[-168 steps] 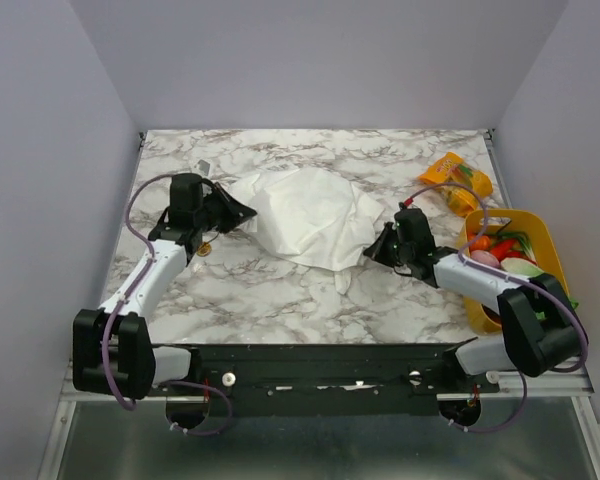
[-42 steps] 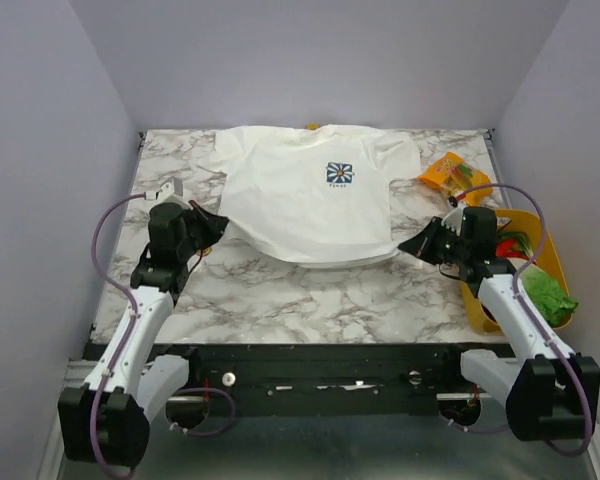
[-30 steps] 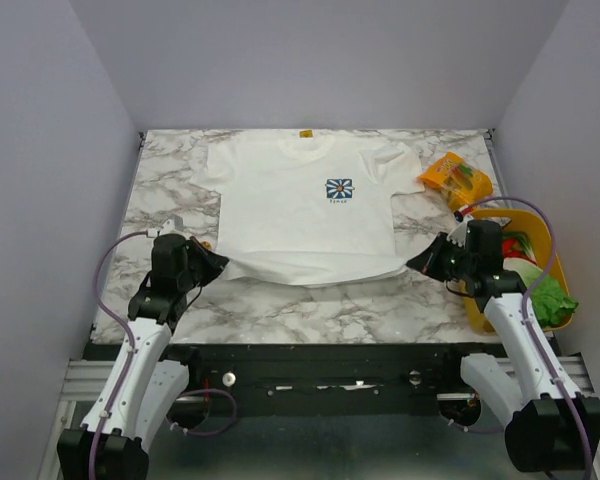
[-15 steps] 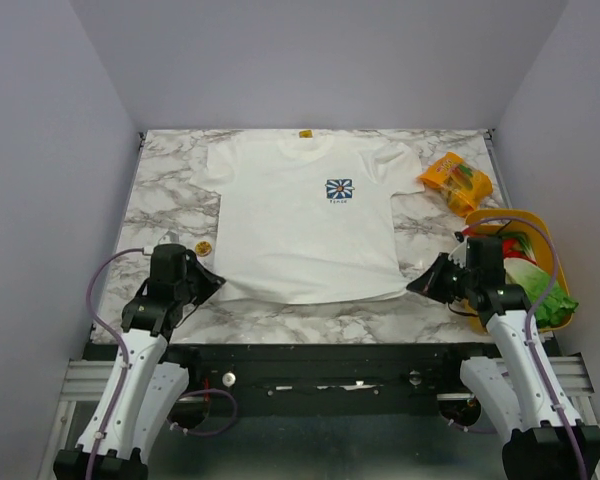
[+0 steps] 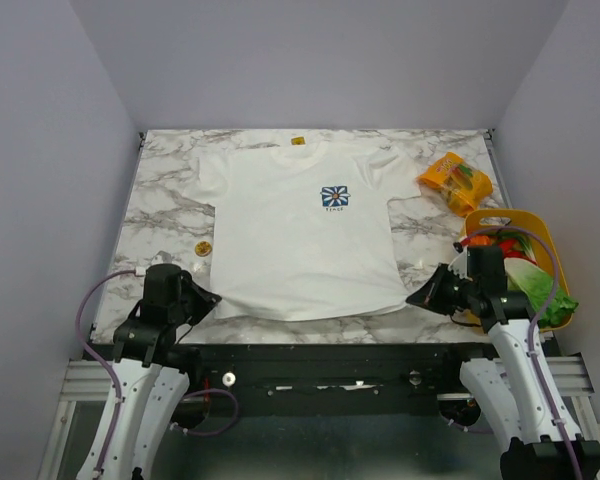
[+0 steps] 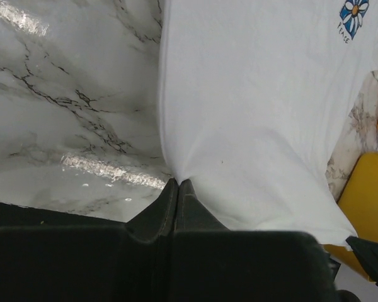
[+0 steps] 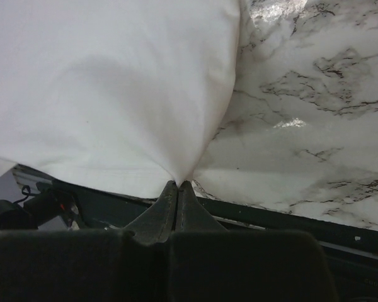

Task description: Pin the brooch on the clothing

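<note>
The white T-shirt [image 5: 295,235] lies spread flat on the marble table, its flower emblem [image 5: 333,197] facing up. My left gripper [image 5: 214,299] is shut on the shirt's bottom left hem corner; the left wrist view [image 6: 177,181] shows the cloth [image 6: 258,113] pinched in the closed jaws. My right gripper [image 5: 412,298] is shut on the bottom right hem corner; in the right wrist view [image 7: 177,183] the cloth [image 7: 113,94] is drawn into the closed jaws. The tiny gold brooch [image 5: 203,247] lies on the table left of the shirt, above my left gripper.
An orange snack packet [image 5: 456,181] lies at the right rear. A yellow basket [image 5: 543,245] of toy vegetables stands at the right edge beside my right arm. A small yellow tag [image 5: 298,141] sits at the shirt's collar. The table's front edge is just below both grippers.
Both grippers have drawn the shirt's hem toward the front edge. The shirt went from a crumpled heap to spread flat, and the brooch stayed on the left.
</note>
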You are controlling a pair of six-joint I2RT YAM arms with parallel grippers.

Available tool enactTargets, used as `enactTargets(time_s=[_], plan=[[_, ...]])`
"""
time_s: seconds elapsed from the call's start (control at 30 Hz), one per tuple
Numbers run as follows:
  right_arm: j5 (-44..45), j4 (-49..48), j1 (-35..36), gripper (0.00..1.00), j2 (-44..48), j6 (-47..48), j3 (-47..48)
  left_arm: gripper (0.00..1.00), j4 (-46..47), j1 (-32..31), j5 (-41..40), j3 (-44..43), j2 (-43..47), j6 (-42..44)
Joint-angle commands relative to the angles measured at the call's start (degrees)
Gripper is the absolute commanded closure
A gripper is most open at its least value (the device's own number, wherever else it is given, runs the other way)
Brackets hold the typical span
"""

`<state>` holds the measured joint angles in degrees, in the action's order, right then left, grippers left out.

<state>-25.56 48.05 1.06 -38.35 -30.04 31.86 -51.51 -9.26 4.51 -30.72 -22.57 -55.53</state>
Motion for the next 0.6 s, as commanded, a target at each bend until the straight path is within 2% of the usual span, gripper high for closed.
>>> enactTargets(time_s=[0.0, 0.13, 0.17, 0.23, 0.27, 0.37, 0.4, 0.43, 0.47, 0.5, 0.57], plan=[[-1.3, 6.0, -0.1, 0.99, 2.5, -0.6, 0.9, 0.92, -2.9, -0.1, -0.7, 0.3, -0.7, 0.4], [-2.8, 8.4, -0.1, 0.98, 5.1, -0.5, 0.0, 0.80, -3.2, -0.1, -0.9, -0.1, -1.3, 1.0], [-3.3, 9.2, -0.1, 0.97, 5.7, -0.3, -0.4, 0.72, -3.3, -0.1, -1.1, -0.7, -1.2, 1.2], [-5.0, 10.3, -0.1, 0.94, 7.5, 0.6, -1.4, 0.64, -4.0, -0.1, -2.0, -1.4, -1.1, 1.5], [-5.7, 11.1, -0.1, 0.92, 8.1, 0.8, -1.7, 0.54, -4.1, -0.1, -2.5, -2.2, -1.0, 1.6], [-8.0, 12.4, -0.1, 0.67, 9.9, 1.8, -1.4, 0.38, -3.4, -0.1, -3.8, -4.1, -0.6, 2.0], [-8.2, 12.8, -0.1, 0.55, 10.4, 2.4, -1.2, 0.32, -2.4, -0.1, -4.1, -4.4, -1.2, 2.0], [-8.0, 13.0, 0.0, 0.50, 11.3, 2.7, -0.7, 0.22, -1.8, -0.1, -4.1, -4.7, -1.5, 2.3], [-7.7, 13.6, -0.1, 0.44, 11.6, 3.0, 0.3, 0.16, -1.1, -0.1, -4.1, -5.2, -2.3, 2.7], [-7.4, 13.7, 0.0, 0.34, 11.8, 3.4, 1.0, 0.14, 0.7, -0.1, -4.0, -5.5, -4.0, 3.1], [-6.6, 12.9, -0.1, 0.27, 11.9, 3.4, 2.0, 0.12, 2.8, -0.1, -3.6, -6.0, -6.2, 3.8]])
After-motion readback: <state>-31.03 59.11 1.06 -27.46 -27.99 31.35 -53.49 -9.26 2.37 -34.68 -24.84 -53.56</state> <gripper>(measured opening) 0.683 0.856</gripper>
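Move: The clothing's near hem is still pinched and held up by both hands, roughly 6 cm above the table and about 5 cm ahead of the table's near edge. The brooch lies some 15 cm ahead of the left hand and 4 cm to its left, about 46 cm left of the right hand and 15 cm ahead. From the right hand, the flower print is about 29 cm ahead and 17 cm left, and the yellow basket 11 cm ahead and 24 cm right. The clothing's hem is let go by both hands. The left hand eases back and down about 1 cm, fingers spreading wide, then lifts a couple of centimetres off the cloth; the right draws back some 4 to 5 cm towards the near edge, shut at first and opening late, with a slight counter-clockwise turn. ##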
